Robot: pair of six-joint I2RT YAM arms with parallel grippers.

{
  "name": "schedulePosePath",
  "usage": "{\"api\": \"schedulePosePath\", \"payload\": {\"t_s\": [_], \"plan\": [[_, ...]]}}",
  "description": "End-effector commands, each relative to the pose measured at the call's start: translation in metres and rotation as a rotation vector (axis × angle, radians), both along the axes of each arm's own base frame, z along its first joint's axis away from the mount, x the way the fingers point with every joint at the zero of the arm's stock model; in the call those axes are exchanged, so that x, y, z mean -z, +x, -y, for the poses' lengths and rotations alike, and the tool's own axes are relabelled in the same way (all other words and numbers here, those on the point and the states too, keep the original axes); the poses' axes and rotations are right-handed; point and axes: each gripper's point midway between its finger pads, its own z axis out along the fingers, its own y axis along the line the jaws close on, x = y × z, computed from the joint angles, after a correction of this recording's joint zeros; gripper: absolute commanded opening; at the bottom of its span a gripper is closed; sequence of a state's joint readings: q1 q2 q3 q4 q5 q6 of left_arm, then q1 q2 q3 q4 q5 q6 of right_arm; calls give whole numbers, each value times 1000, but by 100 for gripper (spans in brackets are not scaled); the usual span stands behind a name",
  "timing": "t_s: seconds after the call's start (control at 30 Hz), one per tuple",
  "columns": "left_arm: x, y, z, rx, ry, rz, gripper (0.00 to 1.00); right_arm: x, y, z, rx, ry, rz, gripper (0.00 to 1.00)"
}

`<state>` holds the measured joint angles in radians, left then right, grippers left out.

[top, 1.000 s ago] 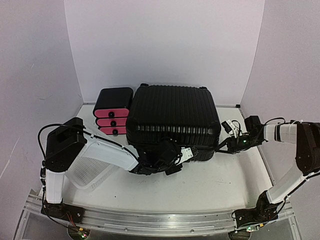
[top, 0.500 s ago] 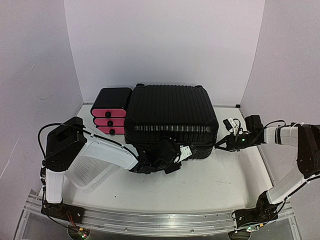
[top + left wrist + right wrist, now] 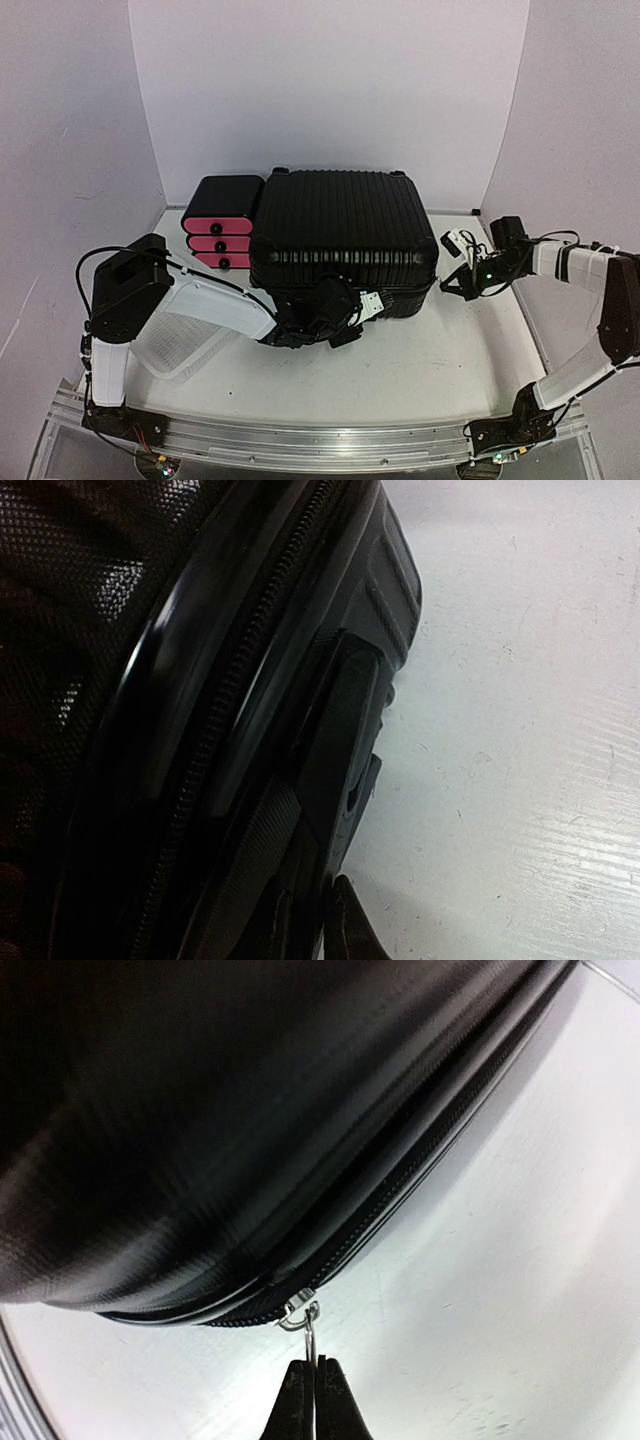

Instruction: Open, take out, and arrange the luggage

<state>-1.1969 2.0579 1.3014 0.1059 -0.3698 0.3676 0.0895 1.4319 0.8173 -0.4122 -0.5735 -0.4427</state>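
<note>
The luggage [image 3: 340, 225], a big black ribbed suitcase, lies flat and zipped at the middle back of the table. My left gripper [image 3: 340, 325] sits low against its front edge. In the left wrist view the gripper [image 3: 320, 920] is nearly closed, pinching a thin black part of the luggage [image 3: 200, 680] rim; only one fingertip [image 3: 345, 925] shows clearly. My right gripper [image 3: 450, 285] is at the suitcase's right front corner. In the right wrist view this gripper [image 3: 316, 1380] is shut on the silver zipper pull [image 3: 312, 1335], which hangs from the slider under the shell [image 3: 250, 1110].
A small black box with three pink drawers [image 3: 222, 225] stands against the suitcase's left side. A white mesh basket [image 3: 185, 340] lies tilted under the left arm at the front left. White walls close in at the back and both sides.
The right gripper has closed onto the zipper pull and drawn slightly to the right. The suitcase and drawer box shifted a little to the left. The left gripper holds its place.
</note>
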Motion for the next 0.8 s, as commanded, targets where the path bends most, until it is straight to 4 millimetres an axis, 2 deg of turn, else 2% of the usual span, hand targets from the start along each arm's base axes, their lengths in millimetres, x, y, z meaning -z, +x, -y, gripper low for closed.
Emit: {"api": "schedulePosePath", "payload": {"t_s": [0.0, 0.17, 0.27, 0.37, 0.4, 0.53, 0.77], "plan": [[11, 13, -30, -134, 58, 9, 0, -15, 51, 30, 4, -194, 177, 0], [14, 7, -30, -124, 69, 8, 0, -22, 93, 31, 40, -173, 263, 0], [19, 4, -33, -126, 78, 5, 0, -26, 113, 33, 76, -51, 285, 0], [23, 4, -36, -129, 91, 6, 0, -29, 129, 24, 36, -1, 318, 0], [24, 3, -36, -126, 95, 4, 0, -28, 138, 32, 48, 13, 326, 0], [27, -1, -35, -105, 112, 8, 0, -37, 173, 25, -1, 57, 368, 0], [33, -3, -35, -102, 138, 15, 0, -23, 234, 26, -16, 56, 399, 0]]}}
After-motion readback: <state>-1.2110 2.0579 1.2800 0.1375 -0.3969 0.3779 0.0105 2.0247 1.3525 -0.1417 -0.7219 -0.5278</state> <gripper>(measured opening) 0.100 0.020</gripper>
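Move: The right hand, already pinching the suitcase's zipper pull near the front right corner, has the far right corner about 28 cm ahead and 2 cm to its left, roughly level. The suitcase's middle is some 14 cm ahead and 20 cm left; its front handle, where the left fingers are, is about 11 cm left and 6 cm back. From the left hand, that far corner is roughly 34 cm ahead and 9 cm right. With the shut fingers keeping their pinch on the zipper pull, the right hand draws it straight forward along the suitcase's right side towards the far right corner, about 18 cm at nearly constant height and gathering speed, the wrist tipping fingers-up some 15 degrees on the way. The left hand stays at the front handle with its fingers still closed around it, holding the suitcase's front end while the zip is pulled away from there. ##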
